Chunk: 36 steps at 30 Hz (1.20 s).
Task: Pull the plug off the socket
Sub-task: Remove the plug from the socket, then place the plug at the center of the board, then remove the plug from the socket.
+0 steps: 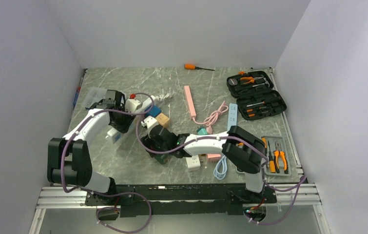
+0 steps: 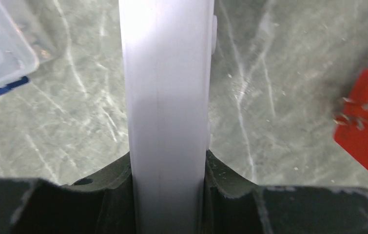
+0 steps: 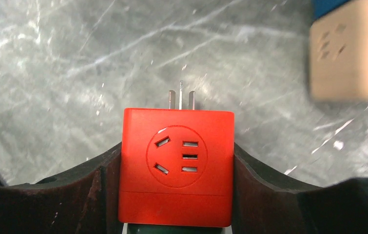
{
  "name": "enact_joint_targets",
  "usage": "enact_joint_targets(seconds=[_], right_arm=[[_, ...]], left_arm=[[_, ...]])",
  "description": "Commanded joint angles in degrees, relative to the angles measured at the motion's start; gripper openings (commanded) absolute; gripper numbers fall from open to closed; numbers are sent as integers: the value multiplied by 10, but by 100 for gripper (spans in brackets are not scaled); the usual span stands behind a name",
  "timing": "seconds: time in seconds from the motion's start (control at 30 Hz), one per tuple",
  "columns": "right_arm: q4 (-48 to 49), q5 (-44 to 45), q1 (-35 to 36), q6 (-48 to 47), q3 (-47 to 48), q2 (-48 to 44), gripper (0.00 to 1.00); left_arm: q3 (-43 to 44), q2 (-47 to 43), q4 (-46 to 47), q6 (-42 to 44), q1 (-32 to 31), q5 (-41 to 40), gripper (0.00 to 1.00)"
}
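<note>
The socket is a long white power strip (image 2: 167, 87), and my left gripper (image 2: 168, 161) is shut on it with both jaws pressed against its sides. From above, the strip (image 1: 138, 105) runs through that gripper (image 1: 119, 121) at the left of the table. The plug is a red cube adapter (image 3: 177, 165) held in my right gripper (image 3: 177, 156), which is shut on its sides. Its metal prongs (image 3: 181, 100) are bare and point at the marble tabletop, apart from the strip. The right gripper (image 1: 153, 136) sits mid-table, to the right of the left one.
A clear plastic box (image 1: 91, 95) lies at the far left, and a tan cube (image 1: 162, 120) lies just beyond the right gripper. A pink strip (image 1: 189, 101), an open tool case (image 1: 256, 94), a pliers tray (image 1: 277, 156) and a white adapter (image 1: 193, 163) lie to the right.
</note>
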Motion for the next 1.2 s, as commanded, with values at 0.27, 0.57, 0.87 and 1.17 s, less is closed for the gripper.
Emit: enact_joint_targets(seconds=[0.27, 0.57, 0.87, 1.17], right_arm=[[31, -14, 32, 24, -45, -52, 40], [-4, 3, 28, -25, -15, -78, 100], [-41, -9, -69, -61, 50, -162, 100], [-60, -36, -134, -103, 93, -91, 100]], left_arm=[[-4, -21, 56, -12, -2, 15, 0], [-14, -25, 36, 12, -2, 59, 0], [-6, -33, 24, 26, -2, 69, 0], [-15, -48, 19, 30, -2, 82, 0]])
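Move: In my right hand I already hold the freed red plug, the green plug attached about 4 cm back and 4 cm right. The clear spot for them lies some 4 cm back, 1 cm right and 1 cm lower. The blue plug in the strip is about 14 cm ahead and 1 cm right, the tan plug roughly 10 cm ahead and 5 cm right, both near my hand's height. From my left hand that spot is about 10 cm back, 14 cm right and slightly lower. With my right hand I draw the red and green pair back about 4 cm away from the strip and slightly down to the table, then open my fingers wide and let go. I rise and reach forward some 15 cm, drifting right, fingers tipping up, to end high above the blue plug's side. My left hand keeps its grip on the strip, easing forward a little, then back about 2 cm and slightly right. ##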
